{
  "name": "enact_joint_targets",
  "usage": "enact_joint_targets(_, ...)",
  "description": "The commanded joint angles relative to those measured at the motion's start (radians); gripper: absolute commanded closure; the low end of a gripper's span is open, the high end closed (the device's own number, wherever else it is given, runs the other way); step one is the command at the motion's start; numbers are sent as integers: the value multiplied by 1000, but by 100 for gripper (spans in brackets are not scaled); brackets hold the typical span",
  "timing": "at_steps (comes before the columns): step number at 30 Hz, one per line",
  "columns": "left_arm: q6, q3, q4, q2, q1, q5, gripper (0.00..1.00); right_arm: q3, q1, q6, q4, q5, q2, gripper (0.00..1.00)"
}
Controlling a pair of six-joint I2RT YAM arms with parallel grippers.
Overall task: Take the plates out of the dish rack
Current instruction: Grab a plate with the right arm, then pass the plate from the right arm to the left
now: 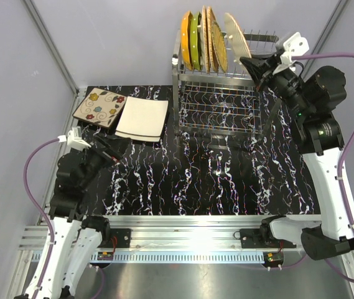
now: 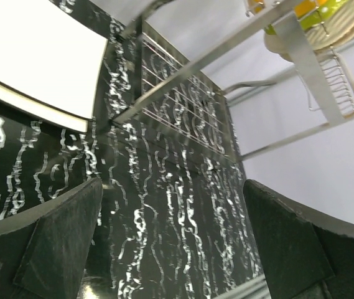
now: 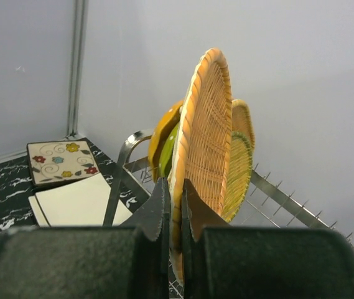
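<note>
The steel wire dish rack [image 1: 220,99] stands at the back of the table. On its top tier stand an orange plate [image 1: 186,38], a green plate [image 1: 195,36] and three wicker plates [image 1: 214,38]. My right gripper [image 1: 250,63] is shut on the lower rim of a fourth wicker plate [image 1: 237,34], which leans right, apart from the others. In the right wrist view my gripper [image 3: 175,187] pinches that plate [image 3: 204,124]. A square floral plate [image 1: 99,107] and two stacked square white plates [image 1: 142,117] lie flat at the left. My left gripper [image 1: 117,146] is open and empty, just in front of the white plates [image 2: 33,56].
The table is black marble-patterned [image 1: 214,180]. Grey walls and metal frame posts close in the back and sides. The rack's lower tier [image 2: 183,106] shows bare wire.
</note>
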Motion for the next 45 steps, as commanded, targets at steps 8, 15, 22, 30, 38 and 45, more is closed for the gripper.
enact_joint_targets(8,-138,-34,231,66,2,183,1,-171,13,-139,172,-321,-176,100)
enact_joint_targets(15,-194,-65,280,83,2,227,1,-285,123,-371,71,-367,-237,100)
enact_joint_targets(22,-313,-146,436,113,4,301,1,-397,275,-639,-35,-329,-297,100)
enact_joint_targets(30,-364,-164,495,175,4,368,1,-504,364,-852,-101,-321,-319,100)
enact_joint_targets(38,-393,-193,567,224,4,442,1,-633,454,-1041,-110,-281,-345,100)
enact_joint_targets(45,-401,-209,608,267,2,492,1,-731,505,-1127,-103,-271,-374,100)
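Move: Open and waiting, the left gripper, where the woven plate is being taken, lies about 38 cm left of the right hand, some 9 cm back and 27 cm lower. The right hand already pinches the plate, its middle about 7 cm ahead and 6 cm left; the plates left in the rack start some 17 cm ahead and 8 cm left. From the left hand, the woven plate is 16 cm ahead, 32 cm right and 31 cm higher, the white plates 27 cm ahead, 4 cm right on the table. Drawing back from the rack first, then sinking steeply, the right hand keeps its pinch on the woven plate's rim and carries it some 22 cm down, 15 cm back and 12 cm left towards the left gripper, rolling its left side down and turning counter-clockwise. The left hand, fingers wide open, comes about 7 cm right to meet it, turning clockwise by some 20 degrees and rolling its left side down too. ##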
